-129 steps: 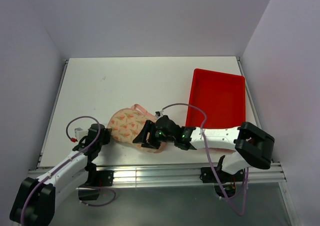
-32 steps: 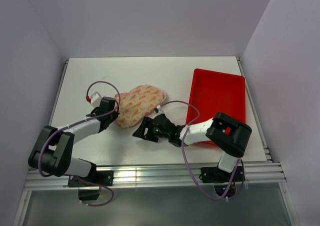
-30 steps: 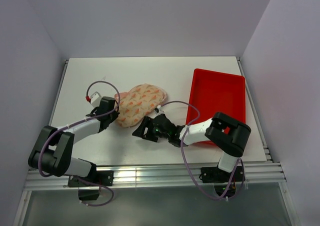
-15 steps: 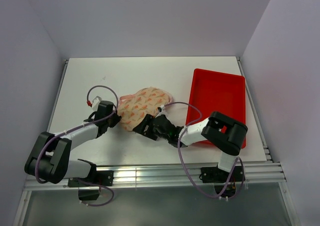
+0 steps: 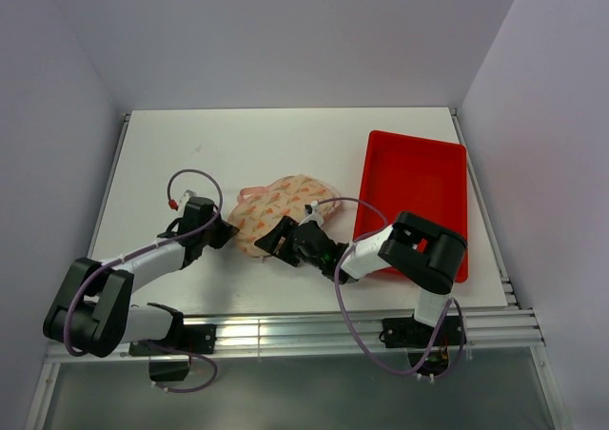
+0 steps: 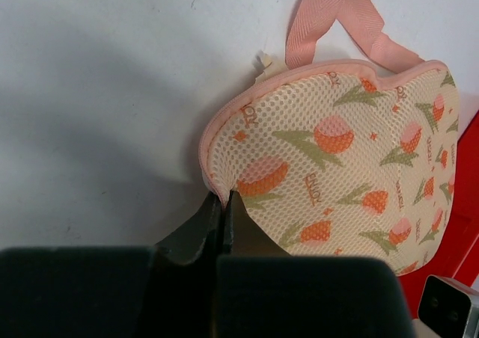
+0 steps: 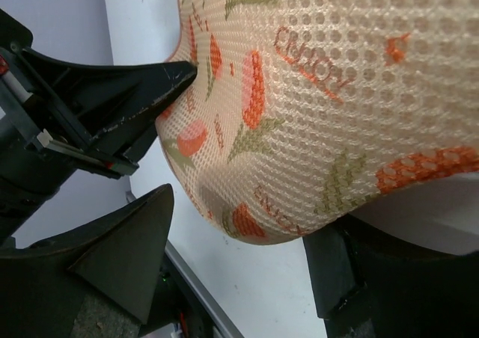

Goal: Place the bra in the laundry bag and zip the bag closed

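The laundry bag (image 5: 281, 206) is a cream mesh case with an orange tulip print, lying shut near the table's middle. Its pink loop (image 6: 337, 13) is at its back left. My left gripper (image 5: 229, 232) is shut on the pink zipper edge at the bag's left end (image 6: 224, 200). The bag (image 6: 352, 151) spreads out to the right of that pinch. My right gripper (image 5: 276, 241) stands open at the bag's near side. A rounded end of the bag (image 7: 314, 114) bulges between its wide-apart fingers (image 7: 127, 241). The bra does not show in any view.
A red tray (image 5: 414, 183) stands on the right of the white table (image 5: 238, 145), right next to the bag and my right arm. Walls close in the table at the back and both sides. A metal rail runs along the near edge.
The bag has turned and slid a little toward the near right, pulled by my left gripper. My right gripper has come up against the bag's near end, jaws still wide.
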Controlling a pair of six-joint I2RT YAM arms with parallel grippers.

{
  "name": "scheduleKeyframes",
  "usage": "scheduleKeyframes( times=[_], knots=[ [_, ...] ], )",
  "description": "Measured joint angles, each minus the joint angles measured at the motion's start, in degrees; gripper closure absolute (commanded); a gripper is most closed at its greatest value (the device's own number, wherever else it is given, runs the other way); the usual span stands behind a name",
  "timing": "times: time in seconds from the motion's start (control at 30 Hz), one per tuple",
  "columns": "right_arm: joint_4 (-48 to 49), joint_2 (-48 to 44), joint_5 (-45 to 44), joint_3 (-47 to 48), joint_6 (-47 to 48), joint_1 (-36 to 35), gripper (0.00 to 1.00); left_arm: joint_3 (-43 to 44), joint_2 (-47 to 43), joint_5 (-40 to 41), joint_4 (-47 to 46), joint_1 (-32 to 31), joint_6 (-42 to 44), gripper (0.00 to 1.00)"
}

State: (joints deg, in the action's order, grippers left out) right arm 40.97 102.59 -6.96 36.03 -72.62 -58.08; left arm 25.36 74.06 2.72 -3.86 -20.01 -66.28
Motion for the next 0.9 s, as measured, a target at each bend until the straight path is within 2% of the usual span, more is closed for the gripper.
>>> scheduleKeyframes(
  times=[0.13,0.33,0.43,0.53,0.8,0.87,0.9],
  knots=[
    [0.07,0.04,-1.03,0.00,0.00,0.00,0.28,-0.96,-0.35,-0.63,-0.68,0.00,-0.92,1.00],
    [0.20,0.50,-1.95,-0.13,-0.37,0.00,0.36,-1.66,-0.39,-1.60,-1.64,0.00,-1.73,1.00],
    [0.37,0.50,-2.25,-0.50,-0.55,0.00,0.50,-1.66,-0.31,-1.66,-1.77,0.00,-1.88,1.00],
    [0.44,0.50,-2.49,-0.81,-0.92,0.00,0.57,-1.66,-0.31,-1.64,-1.77,0.02,-1.86,1.00],
    [-3.61,0.50,-1.60,0.63,-1.25,0.81,0.61,-1.66,-0.37,-1.68,-1.53,0.00,-0.81,1.00],
    [-7.17,0.50,-0.92,2.49,-1.11,1.33,0.76,-1.66,-0.70,-1.40,-1.27,0.02,-0.17,1.00],
    [-9.33,0.50,-0.68,3.69,-1.22,1.62,0.78,-1.66,-1.05,-1.09,-1.01,0.04,0.31,1.00]
  ],
)
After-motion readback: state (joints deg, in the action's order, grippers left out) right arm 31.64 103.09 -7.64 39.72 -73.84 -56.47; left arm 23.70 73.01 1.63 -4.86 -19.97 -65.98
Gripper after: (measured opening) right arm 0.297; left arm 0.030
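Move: The near edge of the laundry bag already hangs between the open right fingers, about 1 cm ahead of their midpoint and 1 cm below. From the right hand, the left fingertips are some 9 cm to the left and 4 cm farther out, and the bag's pink strap is about 13 cm ahead and 5 cm left. For the left hand, shut on the bag's left corner, that near edge is roughly 9 cm to the right and 3 cm back. The right hand closes its wide-open fingers to less than half their gap and pinches the bag's near edge between the tips, while easing down about 1.5 cm and a little forward and to its right, with the wrist tilting only some 5 degrees near the end. The left hand all but stays in place and keeps its shut grip on the bag's left corner, so that both hands end up holding the bag some 9 cm apart. ##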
